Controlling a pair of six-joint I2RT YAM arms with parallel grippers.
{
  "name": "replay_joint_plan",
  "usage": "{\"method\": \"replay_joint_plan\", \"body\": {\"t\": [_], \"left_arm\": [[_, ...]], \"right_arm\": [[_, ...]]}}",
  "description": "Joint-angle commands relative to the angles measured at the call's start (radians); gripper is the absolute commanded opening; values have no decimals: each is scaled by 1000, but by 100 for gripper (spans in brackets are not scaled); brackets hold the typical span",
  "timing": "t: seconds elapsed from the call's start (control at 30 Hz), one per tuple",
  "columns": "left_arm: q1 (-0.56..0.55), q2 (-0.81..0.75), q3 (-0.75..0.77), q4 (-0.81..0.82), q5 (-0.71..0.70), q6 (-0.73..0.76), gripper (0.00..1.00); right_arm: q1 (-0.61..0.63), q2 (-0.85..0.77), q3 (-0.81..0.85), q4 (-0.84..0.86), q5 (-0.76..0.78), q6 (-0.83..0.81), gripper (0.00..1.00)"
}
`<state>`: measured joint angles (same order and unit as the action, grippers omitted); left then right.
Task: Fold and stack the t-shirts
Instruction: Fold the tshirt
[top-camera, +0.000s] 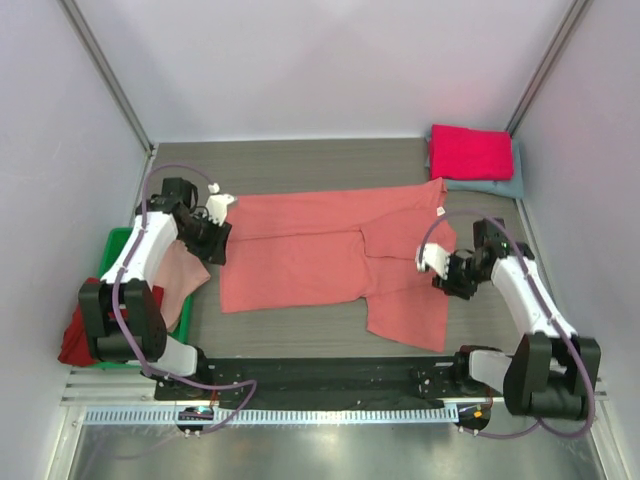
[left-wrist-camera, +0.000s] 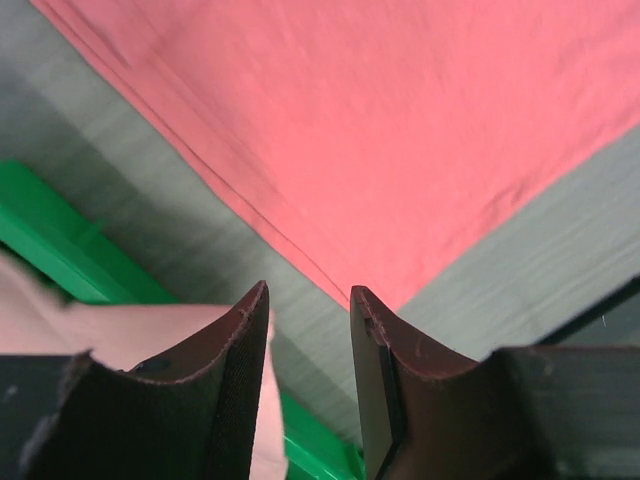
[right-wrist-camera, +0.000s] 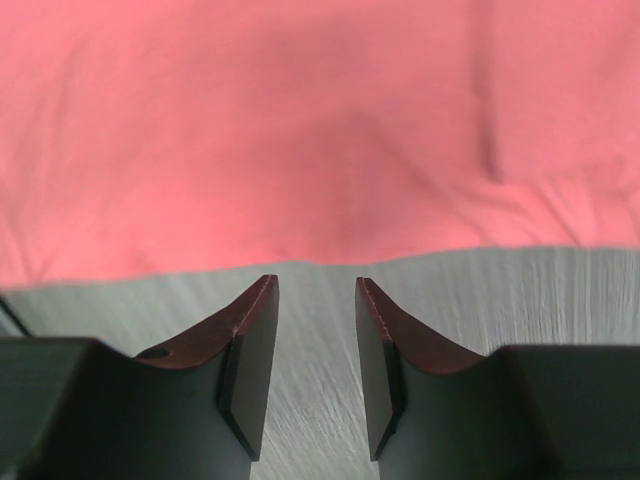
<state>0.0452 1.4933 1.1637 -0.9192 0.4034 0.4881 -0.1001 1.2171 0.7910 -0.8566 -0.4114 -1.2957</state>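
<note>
A salmon-coral t-shirt (top-camera: 330, 255) lies spread flat in the middle of the table, partly folded, its white neck label (top-camera: 438, 211) at the right. My left gripper (top-camera: 215, 208) hovers at its left corner, open and holding nothing. In the left wrist view the shirt corner (left-wrist-camera: 380, 130) sits just ahead of the left gripper (left-wrist-camera: 310, 295). My right gripper (top-camera: 432, 260) is at the shirt's right side, also open. In the right wrist view the right gripper (right-wrist-camera: 317, 285) is over bare table, just short of the shirt's edge (right-wrist-camera: 300, 130).
A folded magenta shirt (top-camera: 471, 152) rests on a folded grey-blue one (top-camera: 490, 185) at the back right corner. The green bin (top-camera: 115, 250) stands at the left with a pale pink shirt (top-camera: 180, 275) draped over its rim and a dark red one (top-camera: 75, 335) beside it.
</note>
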Motion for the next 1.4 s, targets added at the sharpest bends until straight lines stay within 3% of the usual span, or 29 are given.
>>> {"method": "replay_joint_plan", "body": {"t": [0.0, 0.23, 0.53, 0.87, 1.17, 1.23, 1.37], "left_arm": [[-7, -80, -38, -10, -4, 60, 39], [-5, -58, -7, -6, -43, 9, 38], [-5, -21, 53, -17, -99, -39, 38], [-5, 18, 77, -20, -156, -19, 39], [-5, 41, 93, -29, -152, -11, 39], [-4, 25, 77, -36, -158, 30, 38], [-4, -7, 12, -85, -167, 124, 39]], "right_arm": [[2, -148, -85, -174, -53, -468, 42], [2, -151, -173, -395, -47, -930, 38], [2, -59, -243, -440, -58, -1322, 39], [65, 35, -256, -411, -32, -1329, 40], [85, -30, -355, -296, -41, -1321, 40], [85, -73, -400, -230, -18, -1320, 37], [85, -119, -473, -122, 6, -1295, 13]]}}
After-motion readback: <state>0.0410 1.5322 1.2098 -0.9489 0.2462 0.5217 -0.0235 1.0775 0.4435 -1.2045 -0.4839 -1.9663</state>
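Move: The shirt's near right corner, close to the front edge of the table, lies about 16 cm back from the right hand, 3 cm to its left and 7 cm below. The near edge's other end is some 24 cm left and 10 cm back of the hand, and the small folded flap lies about 12 cm ahead and 15 cm left, both at table height. From the left hand, that corner lies roughly 60 cm right, 24 cm back and 11 cm down. The shirt's near right corner is where the right hand goes: it draws back about 16 cm along the shirt's right side, sinking some 6 cm and easing slightly left, while turning about 40 degrees counter-clockwise. Slowing down at the corner, it closes its part-open fingers and pinches the cloth. The left hand, empty, drifts about 3 cm left. ##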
